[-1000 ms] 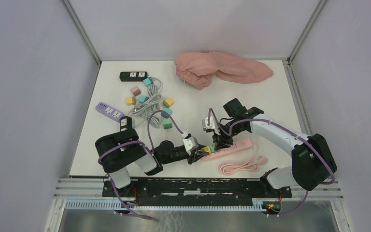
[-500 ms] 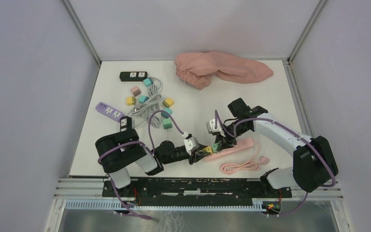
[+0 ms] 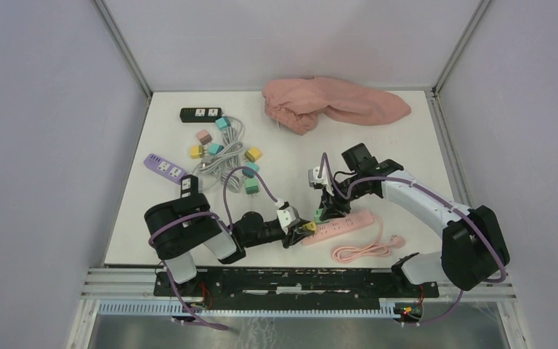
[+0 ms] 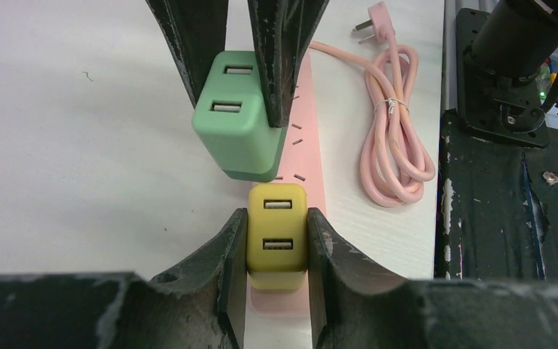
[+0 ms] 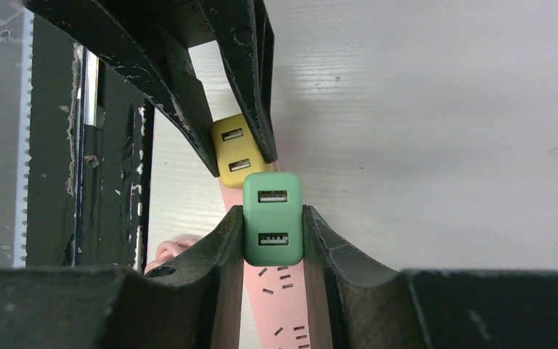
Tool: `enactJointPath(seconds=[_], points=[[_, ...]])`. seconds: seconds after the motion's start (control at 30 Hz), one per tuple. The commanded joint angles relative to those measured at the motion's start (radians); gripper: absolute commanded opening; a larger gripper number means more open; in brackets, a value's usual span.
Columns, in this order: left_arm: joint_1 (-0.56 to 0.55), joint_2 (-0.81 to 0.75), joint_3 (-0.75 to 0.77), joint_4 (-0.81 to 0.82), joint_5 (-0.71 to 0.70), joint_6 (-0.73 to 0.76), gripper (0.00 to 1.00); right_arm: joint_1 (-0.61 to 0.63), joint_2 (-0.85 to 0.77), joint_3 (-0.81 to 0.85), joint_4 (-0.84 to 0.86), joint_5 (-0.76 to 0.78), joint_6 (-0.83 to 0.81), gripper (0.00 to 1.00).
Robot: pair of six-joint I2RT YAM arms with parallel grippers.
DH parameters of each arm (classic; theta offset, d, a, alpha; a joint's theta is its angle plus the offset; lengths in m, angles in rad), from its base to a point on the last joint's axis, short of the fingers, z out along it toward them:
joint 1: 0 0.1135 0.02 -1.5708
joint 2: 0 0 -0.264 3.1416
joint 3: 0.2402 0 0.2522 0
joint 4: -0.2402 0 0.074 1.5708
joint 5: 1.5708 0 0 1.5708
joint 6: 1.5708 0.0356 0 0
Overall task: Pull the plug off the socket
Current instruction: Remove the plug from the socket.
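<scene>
A pink power strip lies near the table's front edge. At its left end stands a yellow plug, and my left gripper is shut on its two sides. My right gripper is shut on a green plug just beyond the yellow one. In the right wrist view the strip's bare socket slots show below the green plug, which hangs a little above the strip. From above, the two grippers meet tip to tip at the green plug and the yellow plug.
The strip's coiled pink cord lies at the front right. A pink cloth is bunched at the back. At the left lie a black strip, a purple strip and a pile of coloured plugs with grey cords.
My right gripper has risen and drawn back a little with the green plug, lifting it from the strip. The left gripper has stayed on the yellow plug.
</scene>
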Motion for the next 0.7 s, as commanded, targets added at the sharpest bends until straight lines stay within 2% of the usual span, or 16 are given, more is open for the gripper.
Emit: enactJointPath(seconds=[0.0, 0.07, 0.2, 0.33, 0.4, 0.67], points=[[0.006, 0.022, -0.009, -0.094, -0.052, 0.016, 0.03, -0.046, -0.035, 0.065, -0.020, -0.049, 0.000, 0.00], [0.006, 0.005, -0.014, -0.094, -0.072, 0.005, 0.08, -0.072, -0.044, 0.082, -0.046, -0.066, -0.001, 0.00], [0.004, -0.058, -0.021, -0.113, -0.114, -0.046, 0.48, -0.117, -0.068, 0.097, -0.083, -0.109, 0.005, 0.00], [0.006, -0.167, -0.017, -0.203, -0.162, -0.101, 0.76, -0.157, -0.078, 0.104, -0.086, -0.166, 0.046, 0.00], [0.005, -0.244, -0.009, -0.288, -0.179, -0.109, 0.82, -0.172, -0.072, 0.107, -0.077, -0.202, 0.091, 0.00], [0.004, -0.519, 0.020, -0.597, -0.273, -0.170, 0.94, -0.214, -0.031, 0.105, 0.028, -0.319, 0.329, 0.01]])
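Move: The left hand grips the yellow plug, still seated in the left end of the pink strip; the strip's middle is about 8 cm to the hand's right, level with it front to back and some 3 cm lower. The green plug is already in the right fingers, apparently clear of its sockets. From the right hand the yellow plug is 3 cm left, 3 cm back and 3 cm lower, and the strip's middle 5 cm right, 3 cm back, 6 cm below. Upward, with some forward and rightward drift, the right hand carries the still-pinched green plug about 5 cm higher, away from the strip, its fingertips swinging clockwise and levelling a little. After a short wait the left hand opens wide, lets go of the yellow plug with a slight dip, then backs off left and up, roughly 3 cm each way. ##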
